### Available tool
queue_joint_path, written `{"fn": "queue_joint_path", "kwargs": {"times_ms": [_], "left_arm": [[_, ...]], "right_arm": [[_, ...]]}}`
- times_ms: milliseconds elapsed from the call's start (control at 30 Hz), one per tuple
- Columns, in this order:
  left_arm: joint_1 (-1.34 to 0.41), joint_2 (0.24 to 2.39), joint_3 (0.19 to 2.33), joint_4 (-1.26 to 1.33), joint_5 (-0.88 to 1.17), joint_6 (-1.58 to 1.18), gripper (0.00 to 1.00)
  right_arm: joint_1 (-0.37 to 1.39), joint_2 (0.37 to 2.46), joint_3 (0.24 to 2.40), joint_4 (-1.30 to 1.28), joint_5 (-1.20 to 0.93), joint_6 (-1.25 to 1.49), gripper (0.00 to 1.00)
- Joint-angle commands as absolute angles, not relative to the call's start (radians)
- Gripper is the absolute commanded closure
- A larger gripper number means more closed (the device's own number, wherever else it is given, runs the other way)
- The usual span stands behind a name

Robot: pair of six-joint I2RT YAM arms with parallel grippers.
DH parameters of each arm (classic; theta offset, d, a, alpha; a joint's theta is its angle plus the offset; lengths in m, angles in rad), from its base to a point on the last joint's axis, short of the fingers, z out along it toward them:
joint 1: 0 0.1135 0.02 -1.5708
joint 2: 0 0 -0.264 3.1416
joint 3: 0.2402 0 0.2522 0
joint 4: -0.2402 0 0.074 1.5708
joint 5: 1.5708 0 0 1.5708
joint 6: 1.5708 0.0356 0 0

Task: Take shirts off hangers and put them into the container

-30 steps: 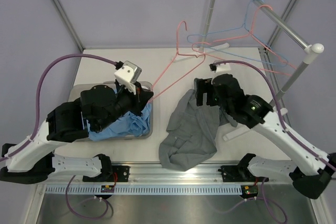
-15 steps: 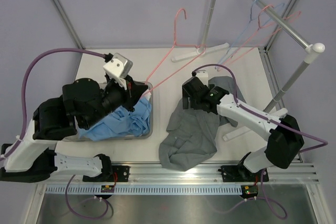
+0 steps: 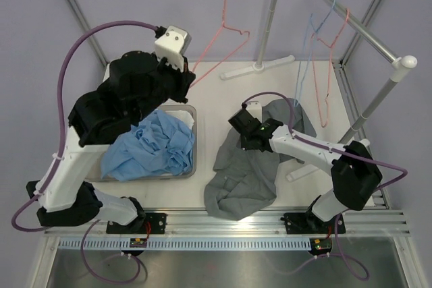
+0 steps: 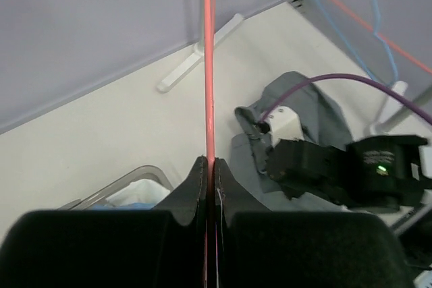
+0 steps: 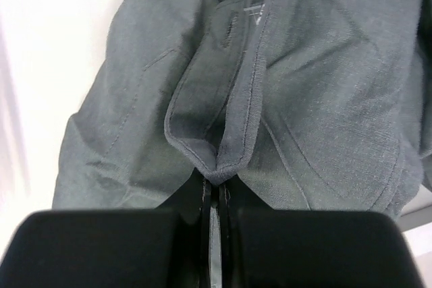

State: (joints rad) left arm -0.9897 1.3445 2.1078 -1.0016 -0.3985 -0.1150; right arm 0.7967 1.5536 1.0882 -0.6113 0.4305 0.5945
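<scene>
My left gripper point(image 3: 190, 79) point(image 4: 210, 163) is shut on a pink wire hanger point(image 3: 226, 32) point(image 4: 208, 65), which it holds up in the air behind the container point(image 3: 193, 166). The light blue shirt point(image 3: 152, 150) lies crumpled in that smoky-grey tub. In the left wrist view a bit of white shirt point(image 4: 138, 193) shows inside the container's rim point(image 4: 128, 177). The grey shirt point(image 3: 243, 180) point(image 5: 317, 85) lies spread on the table at centre. My right gripper point(image 3: 247, 141) point(image 5: 216, 183) is down on its upper part, shut on a fold of its cloth.
A light blue hanger point(image 3: 309, 52) and another pink hanger point(image 3: 331, 79) hang bare from the white rack pole point(image 3: 351, 25) at the back right. The rack's foot point(image 3: 256, 67) rests on the table behind the grey shirt. Purple cables trail from both wrists.
My left arm has lifted the pink hanger up and back, away from the container. My right gripper has come down onto the grey shirt and shut on a fold. The rack hangers have swung.
</scene>
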Motion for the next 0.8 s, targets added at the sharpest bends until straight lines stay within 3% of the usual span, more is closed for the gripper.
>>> {"fn": "queue_joint_path", "kwargs": {"times_ms": [0,100,333,767], "left_arm": [[-0.798,1.364,2.132,-0.95,-0.243,-0.072,1.0],[-0.701,1.44,2.181,-0.901,-0.048,-0.052,1.0],[-0.693,1.609,2.259,-0.752,0.172,-0.047,1.0],[-0.706,1.79,2.289,-0.459,0.278,-0.14,1.0]], "right_arm": [[0.862,1.528,1.075,-0.578,0.463,0.604,1.0],[0.91,1.509,1.054,-0.574,0.462,0.617,1.0],[0.992,1.496,0.997,-0.528,0.445,0.655,1.0],[1.009,1.503,1.003,-0.519,0.437,0.646,1.0]]}}
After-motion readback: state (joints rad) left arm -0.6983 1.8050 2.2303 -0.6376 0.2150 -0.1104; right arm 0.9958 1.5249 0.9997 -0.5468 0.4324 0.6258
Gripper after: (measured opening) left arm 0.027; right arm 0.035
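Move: Ahead and to the right of the left hand, which still holds a bare pink hanger, the rail spot lies about 27 cm out, 28 cm right and 10 cm up. The hanging blue hanger is some 17 cm ahead, 31 cm right; the hanging pink hanger 12 cm ahead, 35 cm right; both slightly lower. From the right hand, pinching the grey shirt, the container is about 36 cm left and level; the shirt's bulk lies 5 cm back, straight behind; the near rack foot 25 cm right, 3 cm back. Carrying the pink hanger towards the rail, the left hand first goes about 7 cm forward, then swings right while still advancing and sinking a little, ending some 13 cm out and 13 cm right, turned clockwise. Meanwhile the right hand, fingers shut on the grey shirt, drags the cloth about 5 cm back and 4 cm left, turning slightly counter-clockwise, then holds still. ##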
